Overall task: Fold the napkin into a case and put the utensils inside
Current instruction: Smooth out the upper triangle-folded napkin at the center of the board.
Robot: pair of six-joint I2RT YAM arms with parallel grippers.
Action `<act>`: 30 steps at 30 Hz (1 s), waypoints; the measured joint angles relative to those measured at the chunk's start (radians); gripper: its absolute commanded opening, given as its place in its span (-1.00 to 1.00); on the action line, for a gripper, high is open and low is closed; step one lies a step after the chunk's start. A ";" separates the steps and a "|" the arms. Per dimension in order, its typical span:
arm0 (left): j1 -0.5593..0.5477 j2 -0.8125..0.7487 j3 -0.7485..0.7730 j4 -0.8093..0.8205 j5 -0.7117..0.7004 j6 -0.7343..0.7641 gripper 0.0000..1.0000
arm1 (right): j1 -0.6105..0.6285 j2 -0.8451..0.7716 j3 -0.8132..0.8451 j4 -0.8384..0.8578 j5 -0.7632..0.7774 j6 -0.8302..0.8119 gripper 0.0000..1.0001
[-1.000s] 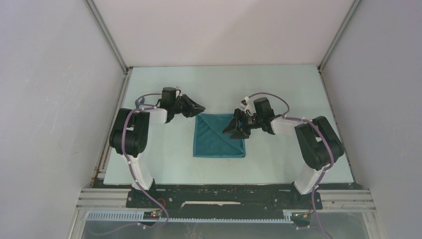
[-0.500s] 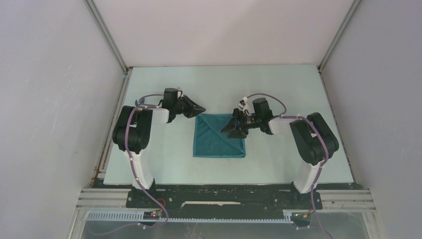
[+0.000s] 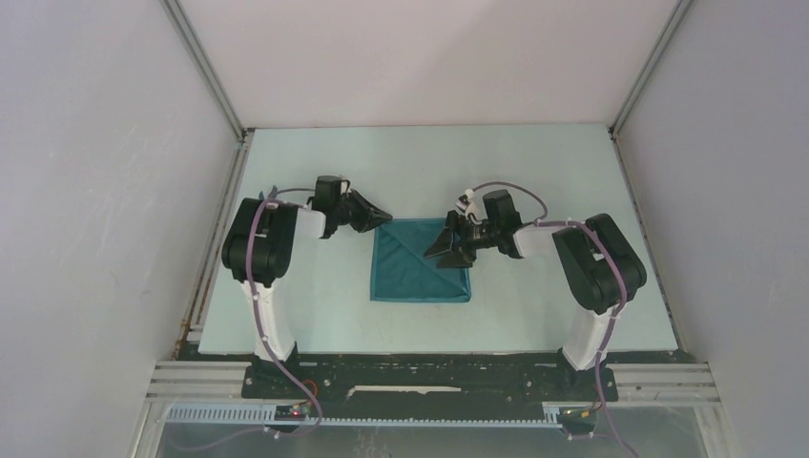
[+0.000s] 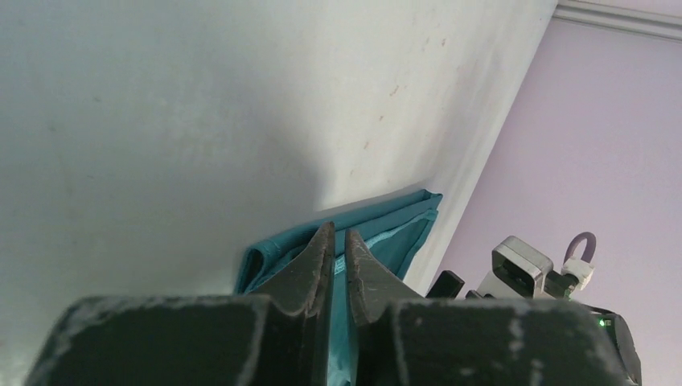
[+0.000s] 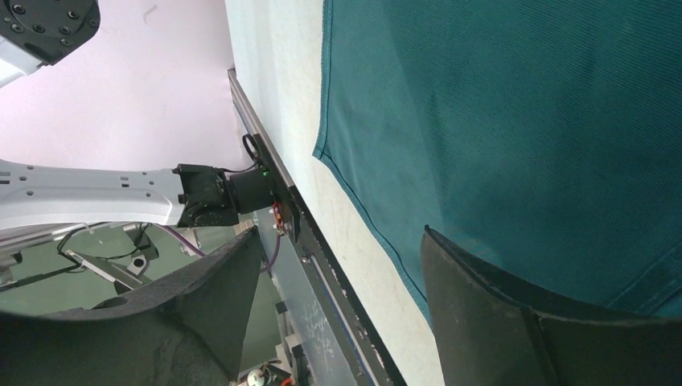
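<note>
The teal napkin [image 3: 420, 272] lies folded into a rough square on the table, with a diagonal fold line across it. My left gripper [image 3: 382, 213] is at its far left corner. In the left wrist view the left gripper [image 4: 338, 229] has its jaws almost together, with the napkin [image 4: 394, 233] showing in the narrow gap and a raised fold beside the fingers. My right gripper [image 3: 441, 250] hovers over the napkin's far right part. In the right wrist view the right gripper [image 5: 342, 265] is wide open above the napkin [image 5: 499, 104], holding nothing. No utensils are in view.
The pale table [image 3: 534, 172] is boxed in by lilac walls on the left, right and back. A black and metal rail [image 3: 429, 367] runs along the near edge. The left arm's base [image 5: 96, 197] shows past the table edge in the right wrist view.
My left gripper has come down toward the napkin's far left corner and its jaws have closed. The right gripper has drifted slightly left and stays open.
</note>
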 measured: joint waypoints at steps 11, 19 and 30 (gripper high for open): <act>0.010 0.039 0.001 0.019 0.003 0.005 -0.76 | 0.007 -0.008 -0.027 -0.013 -0.001 -0.015 0.59; 0.010 0.055 0.016 0.024 0.013 0.005 -0.80 | -0.014 -0.041 -0.140 -0.003 -0.011 -0.019 0.59; 0.010 0.076 0.051 0.014 0.018 0.006 -0.80 | -0.076 -0.111 -0.249 0.005 -0.025 -0.053 0.59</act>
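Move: The napkin's near right corner, at the low end of the folded triangle's diagonal edge, lies about 7 cm back and 9 cm to the right of the right hand, some 6 cm below it. The near left corner is 8 cm back and 16 cm to its left. The far left corner, where the diagonal starts, is only some 2 cm to the left of and 3 cm below the left hand; the near left corner is about 23 cm back and 5 cm to the left of that hand. Along the triangle's diagonal edge the right hand, fingers wide open and pointing left, sweeps towards the near right corner, about 5 cm back and nearly as far right while sinking some 3 cm close to the cloth. At the far left corner the nearly shut left fingers sink about 1.5 cm onto the napkin, then stay low there, creeping 1 cm forward. ##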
